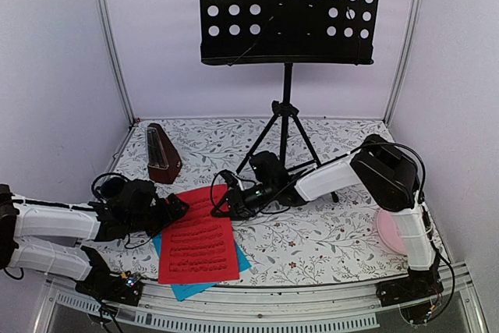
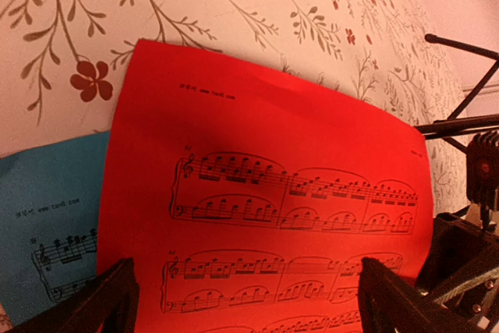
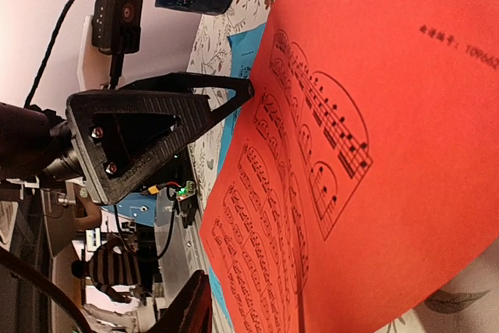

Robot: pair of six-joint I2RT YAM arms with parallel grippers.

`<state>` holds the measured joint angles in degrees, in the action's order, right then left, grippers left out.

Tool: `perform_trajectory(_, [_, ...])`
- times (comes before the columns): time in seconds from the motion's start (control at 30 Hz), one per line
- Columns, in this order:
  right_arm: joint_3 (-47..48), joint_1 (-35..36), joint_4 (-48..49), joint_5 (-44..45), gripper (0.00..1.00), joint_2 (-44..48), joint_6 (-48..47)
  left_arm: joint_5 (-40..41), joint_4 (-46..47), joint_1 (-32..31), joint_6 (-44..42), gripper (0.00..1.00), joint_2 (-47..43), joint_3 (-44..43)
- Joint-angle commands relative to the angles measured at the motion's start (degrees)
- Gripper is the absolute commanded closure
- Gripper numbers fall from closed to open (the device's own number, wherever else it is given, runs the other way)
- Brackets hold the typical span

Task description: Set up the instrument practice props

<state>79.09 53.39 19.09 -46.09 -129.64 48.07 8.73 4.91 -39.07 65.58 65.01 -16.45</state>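
The red sheet (image 1: 199, 235) of printed music lies over the cyan sheet (image 1: 204, 285) at the front of the table. My left gripper (image 1: 176, 208) is open at the red sheet's left edge, its fingertips wide apart over the sheet (image 2: 265, 193). My right gripper (image 1: 228, 197) is at the sheet's far right corner. One of its fingers (image 3: 187, 309) shows; the other is hidden behind the red sheet (image 3: 374, 154), whose edge lies between the parted jaws. The black music stand (image 1: 288, 9) stands at the back. The brown metronome (image 1: 163, 154) stands at the back left.
A dark blue mug (image 1: 113, 185) sits behind my left arm. A pink plate (image 1: 390, 230) lies under my right arm at the right edge. The stand's tripod legs (image 1: 282, 134) spread just behind my right gripper. The two grippers face each other closely.
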Motion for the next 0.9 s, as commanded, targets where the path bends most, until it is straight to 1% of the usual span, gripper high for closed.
perform_trajectory(0.0, [1.8,0.6,-1.0,1.5,0.67,-1.7,-2.6,-0.5,0.4,-0.7,-2.8,0.02,-2.6,0.8])
perform_trajectory(0.13, [1.3,0.6,-1.1,1.9,0.82,-0.4,-3.7,-0.2,0.9,-0.9,-4.6,0.02,-5.7,0.8])
perform_trajectory(0.27, [0.4,0.7,-1.2,2.6,1.00,2.6,-5.5,0.7,0.5,-1.1,-7.2,0.01,-9.7,0.3])
perform_trajectory(0.4, [-1.8,0.7,-1.2,3.3,1.00,8.3,-8.8,0.7,-2.1,-1.0,-14.1,0.01,-15.7,-1.5])
perform_trajectory(0.47, [-2.9,0.7,-1.6,3.1,1.00,11.8,-11.7,-1.2,-3.5,-0.8,-21.2,0.01,-19.4,-3.0])
perform_trajectory(0.63, [-3.6,0.7,-8.0,4.2,1.00,20.9,-22.4,-3.9,-9.4,0.1,-32.9,0.01,-27.7,-8.5])
perform_trajectory(0.8, [-4.5,0.7,-14.8,4.8,1.00,28.6,-32.9,-11.4,-8.6,0.2,-42.6,0.01,-32.7,-11.1])
perform_trajectory(0.87, [-4.4,0.5,-18.5,4.8,1.00,31.9,-36.4,-17.4,-7.2,0.2,-44.8,0.01,-33.7,-11.7])
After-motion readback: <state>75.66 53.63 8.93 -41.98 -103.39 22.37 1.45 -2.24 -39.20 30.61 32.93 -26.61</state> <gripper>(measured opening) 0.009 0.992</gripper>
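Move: The right hand's half-closed fingers are at the red sheet's upper right edge; the sheet's middle lies about 8 cm back, 6 cm left and 4 cm below. The blue sheet's middle is some 12 cm back and 6 cm left, underneath the red one. From the left hand, open at the other long edge, the red sheet's middle is about 9 cm back and 5 cm right; the metronome stands roughly 13 cm ahead and 5 cm left, the mug 20 cm left and 4 cm ahead. Almost straight up, after the right fingers first shut nearly in place and pinch the red sheet's right edge: the right hand lifts about 18 cm, speeding up and drifting slightly right, its wrist rolling some 35 degrees. The left hand, fingers still wide open at the opposite edge, climbs about 21 cm beside it, tipping up from its downward slant to nearly level. ##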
